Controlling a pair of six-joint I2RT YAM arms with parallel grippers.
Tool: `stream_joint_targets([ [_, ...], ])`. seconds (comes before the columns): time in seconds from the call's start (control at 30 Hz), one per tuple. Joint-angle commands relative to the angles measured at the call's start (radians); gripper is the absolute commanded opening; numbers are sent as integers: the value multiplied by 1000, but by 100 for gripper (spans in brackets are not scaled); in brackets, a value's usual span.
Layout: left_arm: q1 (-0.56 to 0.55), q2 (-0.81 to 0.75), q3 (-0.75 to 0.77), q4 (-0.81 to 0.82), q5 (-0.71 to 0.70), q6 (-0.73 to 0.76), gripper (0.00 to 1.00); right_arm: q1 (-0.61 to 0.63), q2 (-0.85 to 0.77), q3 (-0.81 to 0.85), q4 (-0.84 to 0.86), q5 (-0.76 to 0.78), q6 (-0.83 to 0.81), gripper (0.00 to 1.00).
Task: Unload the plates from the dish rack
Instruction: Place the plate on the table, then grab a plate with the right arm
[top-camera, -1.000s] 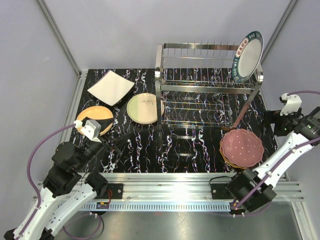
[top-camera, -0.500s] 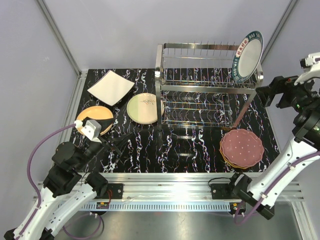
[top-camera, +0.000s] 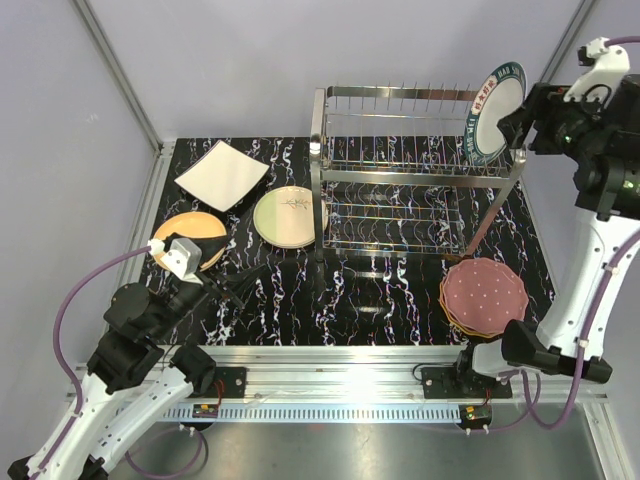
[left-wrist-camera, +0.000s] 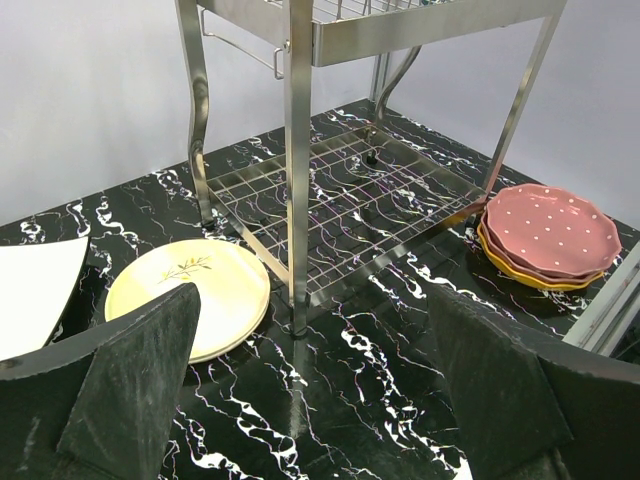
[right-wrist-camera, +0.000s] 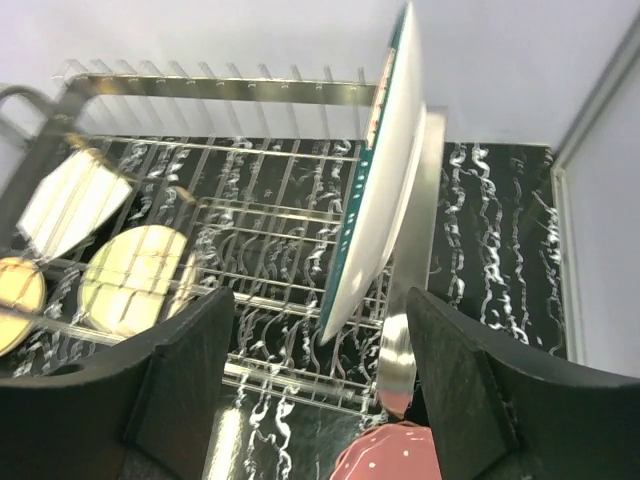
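The chrome dish rack (top-camera: 415, 170) holds one upright white plate with a dark patterned rim (top-camera: 497, 112) at the right end of its upper tier. My right gripper (top-camera: 514, 122) is raised to that plate. In the right wrist view the gripper (right-wrist-camera: 320, 380) is open, its fingers on either side of the plate's (right-wrist-camera: 385, 180) lower edge and not touching it. My left gripper (left-wrist-camera: 320, 390) is open and empty, high over the table in front of the rack's left leg (left-wrist-camera: 298, 150).
A white square plate (top-camera: 222, 176), a pale green plate with a twig motif (top-camera: 290, 216) and a yellow-orange plate (top-camera: 195, 232) lie left of the rack. A stack topped by a pink polka-dotted plate (top-camera: 484, 296) sits at the front right. Frame posts stand at the back corners.
My right arm has swung up from beside the table's right edge to the plate on the rack's upper tier, and its fingers have narrowed a little. The left arm has not moved.
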Motion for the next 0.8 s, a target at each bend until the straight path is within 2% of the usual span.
stream_joint_targets([
  [0.0, 3, 5, -3, 52, 13, -7, 99, 107, -2, -24, 93, 304, 13, 76],
  [0.07, 4, 1, -6, 49, 5, -6, 99, 149, -7, -58, 133, 386, -16, 76],
  [0.27, 3, -1, -4, 40, 0, 2, 99, 250, -13, -142, 244, 621, -55, 69],
  [0.43, 4, -1, -7, 40, -4, 5, 99, 280, -16, -181, 276, 678, -69, 63],
  [0.77, 3, -10, -17, 38, -6, 10, 99, 395, -16, -229, 351, 865, -112, 43],
])
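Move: Straight ahead of the right hand, about 12 cm out, 2 cm left and 5 cm lower, is the middle of the last plate, white with a green rim, standing on edge. The rack's right end frame is close beside it, about 12 cm ahead of the hand, 4 cm to the right and 12 cm lower. The pink plate stack lies some 9 cm nearer, 5 cm right and 45 cm below. From the left hand, the plate is roughly 28 cm ahead, 52 cm right and 11 cm higher. Reaching forward about 6 cm and sinking some 3 cm, the right hand brings its fingers around the near rim of the green-rimmed plate. The wrist turns clockwise about 20 degrees and rolls its left side down some 15, while the fingers narrow from about three-quarters open to just under half, one on either side of the rim; a grip can't be seen yet. ##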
